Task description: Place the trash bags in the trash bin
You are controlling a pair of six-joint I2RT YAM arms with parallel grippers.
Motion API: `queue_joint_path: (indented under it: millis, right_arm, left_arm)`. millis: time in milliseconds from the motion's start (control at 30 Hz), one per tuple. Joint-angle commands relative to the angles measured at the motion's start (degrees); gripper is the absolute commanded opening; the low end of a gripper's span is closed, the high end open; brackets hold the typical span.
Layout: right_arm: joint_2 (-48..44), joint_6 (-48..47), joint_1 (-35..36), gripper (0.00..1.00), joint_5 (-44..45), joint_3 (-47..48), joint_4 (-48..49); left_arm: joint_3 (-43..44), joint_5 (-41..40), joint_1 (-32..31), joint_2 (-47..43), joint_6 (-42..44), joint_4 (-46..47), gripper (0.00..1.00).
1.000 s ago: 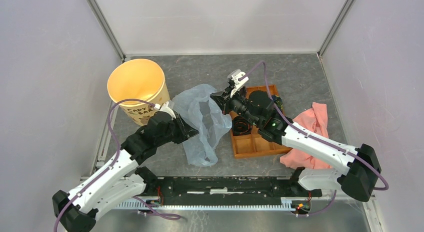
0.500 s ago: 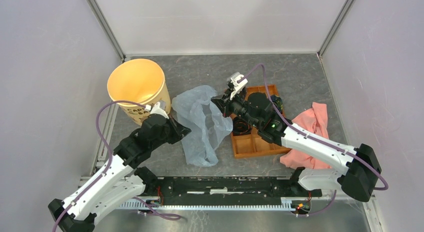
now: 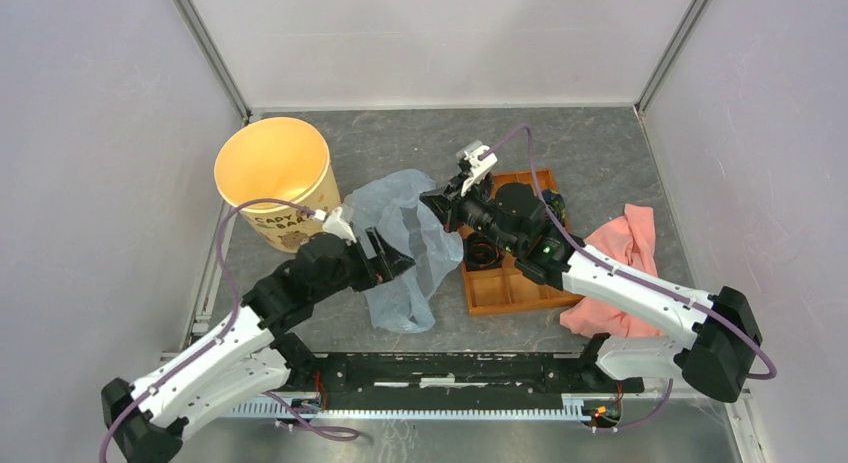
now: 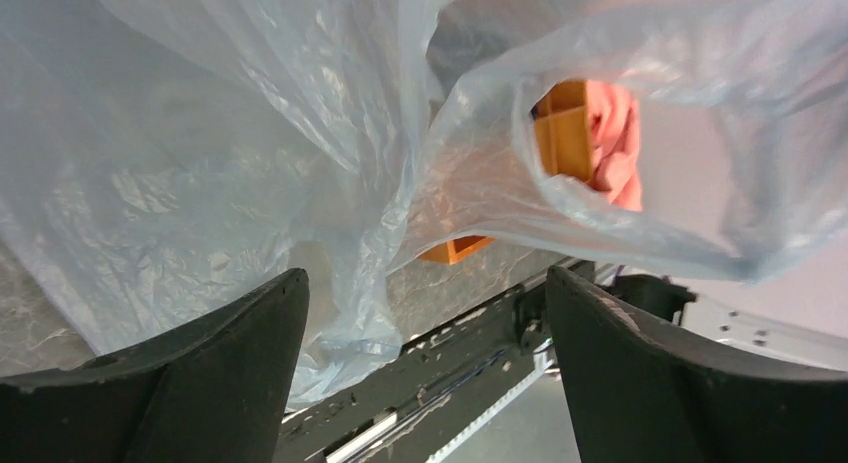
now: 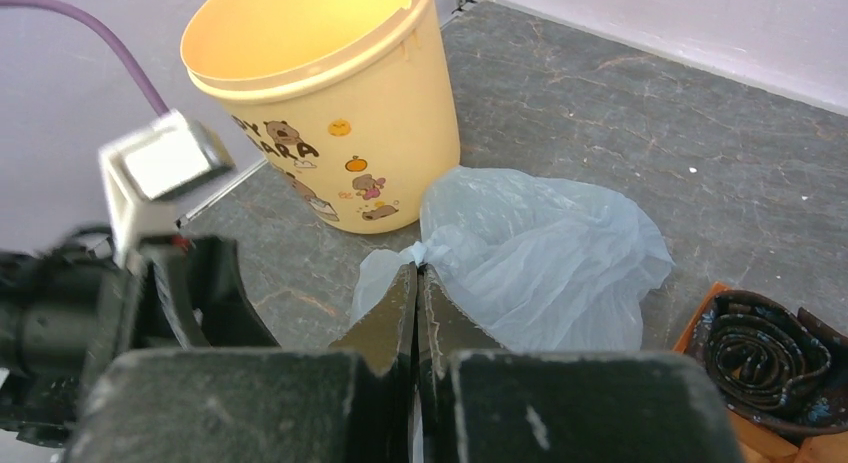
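Observation:
The pale blue trash bag hangs from my right gripper above the table between both arms, right of the cream-yellow trash bin. My right gripper is shut on a pinched fold at the bag's top edge, and the wrist view shows bag film bunched at the closed tips with the bin beyond. My left gripper stands wide open at the bag's left side. In its wrist view the bag hangs just ahead of the spread fingers, and nothing lies between them.
An orange compartment tray with dark rolled items sits right of the bag, also seen at the right wrist view's edge. A pink cloth lies beyond it. Through a bag loop I see the tray and cloth.
My left gripper drew back from the bag while shut, then came forward to the right again and opened wide. The right gripper kept its pinch and barely moved.

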Motion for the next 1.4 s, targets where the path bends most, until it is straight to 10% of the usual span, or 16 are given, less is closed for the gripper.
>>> queue_joint_path:
  millis: [0,133,333,533,733,1000,1133,1233,1367]
  right_arm:
    - [0.3,1.7,0.1,0.01,-0.2,3.3,2.3]
    - [-0.3,1.7,0.1,0.01,-0.3,2.9,1.7]
    - [-1.6,-1.0,-0.2,0.01,3.7,-0.5,0.2]
    - [5.5,-4.7,-14.4,0.0,-1.6,14.8,-7.3]
    - [1.2,-12.0,-13.8,0.01,-10.1,31.6,-11.6]
    - [-6.2,-3.6,-12.1,0.01,-18.6,-6.6,7.8]
    - [-5.6,-0.5,-7.5,0.01,-20.6,-16.3,11.1]
    - [-6.1,-4.5,-6.6,0.01,-15.2,-9.6,6.0]
    - [-2.9,-13.1,-6.5,0.01,-13.6,13.9,-8.8]
  left_arm:
    - [-1.9,-5.6,-4.5,4.6,-1.1,9.2,0.95]
    - [-1.9,-6.9,-4.5,13.4,-0.1,12.4,0.91]
    - [5.0,-18.5,-3.7,18.0,3.6,1.8,0.29]
    - [28.7,-16.1,11.6,24.4,18.4,-5.5,0.03]
    - [68.1,1.7,12.1,35.2,29.1,-8.2,0.02]
    - [24.3,-10.0,11.0,15.4,18.7,-4.5,0.02]
    - [8.6,-3.3,11.0,8.1,14.5,-3.0,0.02]
    - [12.4,-4.0,11.0,5.1,16.4,-2.3,0.02]
    - [38.8,-2.4,11.0,15.1,23.7,-10.7,0.02]
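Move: The near edge of the bag's mouth hangs just under my open left fingers, about 2 cm ahead, 1 cm to the right and 8 cm below; my right hand already holds the other edge, and from it that near edge lies some 6 cm back, 2 cm left and 18 cm down. From my left hand the bin stands about 10 cm ahead, 20 cm left, its middle 6 cm lower; the near black roll is 17 cm right, 3 cm ahead, 15 cm below. I drop my left hand about 8 cm and shut it on the bag's near edge while my right keeps its pinch. Then I fling both hands up and forward, the left nearly 40 cm up, the right about 20, fingers tipping upward, and whip both back down and rearward, fingers tipping down again, the right ending about 11 cm below its start. ##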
